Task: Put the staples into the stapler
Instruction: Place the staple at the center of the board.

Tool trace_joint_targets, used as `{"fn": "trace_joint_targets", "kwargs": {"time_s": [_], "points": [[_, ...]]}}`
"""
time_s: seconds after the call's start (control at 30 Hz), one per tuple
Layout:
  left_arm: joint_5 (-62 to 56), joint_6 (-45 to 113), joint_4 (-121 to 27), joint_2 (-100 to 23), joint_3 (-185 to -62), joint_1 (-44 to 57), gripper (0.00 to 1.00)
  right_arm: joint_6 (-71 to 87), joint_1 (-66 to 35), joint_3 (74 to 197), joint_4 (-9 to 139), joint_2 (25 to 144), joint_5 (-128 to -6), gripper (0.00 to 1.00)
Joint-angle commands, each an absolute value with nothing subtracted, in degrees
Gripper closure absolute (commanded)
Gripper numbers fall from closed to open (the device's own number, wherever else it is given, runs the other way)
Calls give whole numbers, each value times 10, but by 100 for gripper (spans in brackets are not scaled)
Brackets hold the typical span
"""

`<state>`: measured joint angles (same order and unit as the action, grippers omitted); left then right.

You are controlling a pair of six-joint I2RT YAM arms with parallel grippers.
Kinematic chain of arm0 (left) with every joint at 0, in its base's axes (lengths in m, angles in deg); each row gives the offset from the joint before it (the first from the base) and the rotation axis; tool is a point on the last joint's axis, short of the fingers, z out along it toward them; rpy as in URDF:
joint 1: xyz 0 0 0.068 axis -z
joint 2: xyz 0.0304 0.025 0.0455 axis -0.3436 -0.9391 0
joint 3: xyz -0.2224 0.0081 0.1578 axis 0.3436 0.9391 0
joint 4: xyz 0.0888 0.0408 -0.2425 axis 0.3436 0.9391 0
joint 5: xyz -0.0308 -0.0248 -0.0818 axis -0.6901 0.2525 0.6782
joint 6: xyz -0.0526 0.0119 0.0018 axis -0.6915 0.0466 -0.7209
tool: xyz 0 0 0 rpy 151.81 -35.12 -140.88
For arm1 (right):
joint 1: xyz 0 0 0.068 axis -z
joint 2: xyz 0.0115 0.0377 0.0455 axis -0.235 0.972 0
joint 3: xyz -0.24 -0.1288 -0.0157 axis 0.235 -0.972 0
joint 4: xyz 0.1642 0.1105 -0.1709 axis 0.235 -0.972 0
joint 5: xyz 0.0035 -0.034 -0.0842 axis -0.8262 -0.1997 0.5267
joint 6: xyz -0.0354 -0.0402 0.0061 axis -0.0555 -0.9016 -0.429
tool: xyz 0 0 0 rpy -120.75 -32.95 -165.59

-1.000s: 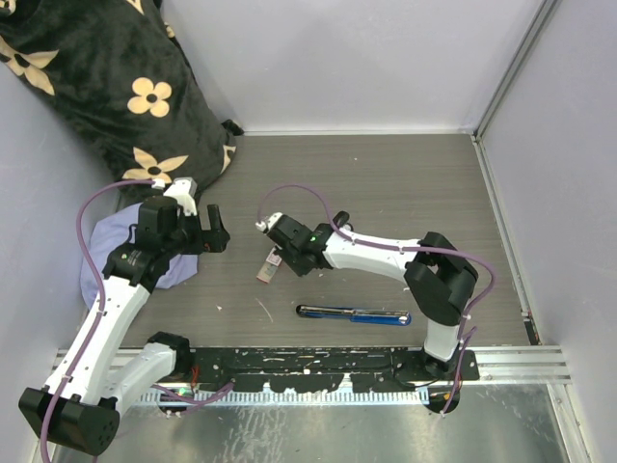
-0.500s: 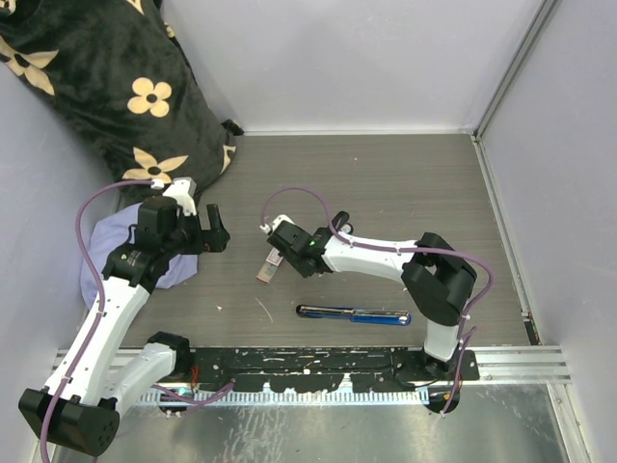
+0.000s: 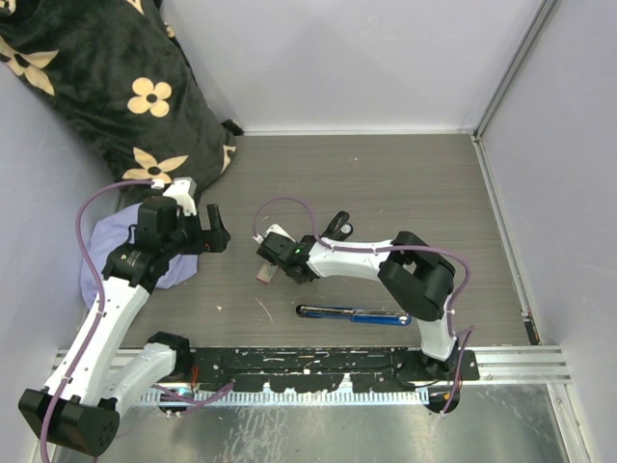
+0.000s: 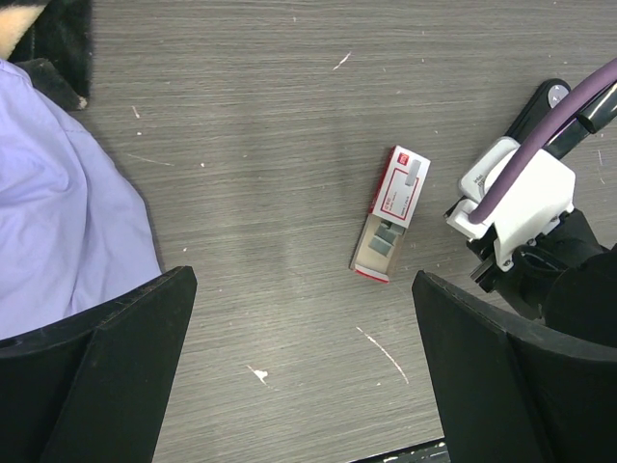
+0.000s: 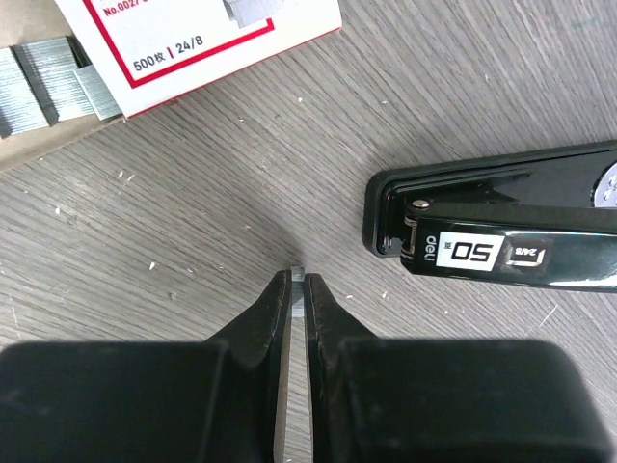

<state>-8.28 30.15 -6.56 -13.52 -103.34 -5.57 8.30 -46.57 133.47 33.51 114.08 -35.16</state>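
The staples box, white with a red border, lies open on the table, grey staple strips showing in its tray; it also fills the top left of the right wrist view. My right gripper is shut on a thin strip of staples, tip just above the tabletop, beside the box. A black stapler lies to the right of those fingers. My left gripper hangs open and empty left of the box.
A long black and blue stapler lies near the front edge. A lilac cloth and a black flowered cushion sit at the left. Grey walls close in the table's back and right sides.
My right gripper has moved down toward the tabletop, still pinching the strip. The left arm has not moved.
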Motion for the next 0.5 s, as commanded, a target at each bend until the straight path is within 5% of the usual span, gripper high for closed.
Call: {"fn": "trace_joint_targets", "kwargs": {"time_s": [0.0, 0.47], "points": [[-73, 303, -98, -122, -1045, -55, 2, 105, -481, 1361, 330, 1150, -331, 87], [-72, 303, -99, -117, -1043, -54, 2, 137, -505, 1380, 319, 1144, -370, 57]]}}
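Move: Between the right hand's closed fingertips is a small staple piece, bound for bare table about 2 cm to the left, 1 cm back and 1 cm below. About level with that hand, the staple box lies some 7 cm left and 3 cm ahead, the black stapler's middle roughly 7 cm ahead and 4 cm right, and the opened blue stapler about 8 cm back and 10 cm right. From the left hand, the staple piece is some 16 cm right, level fore and aft, and 19 cm down. Sliding low over the table, the right hand goes about 2 cm left and 1.5 cm back, away from the black stapler, with hardly any change of height or turn of the wrist. It starts out still pinching the staple piece; on the way its fingers part by about a quarter of their range and let the piece go between them. ##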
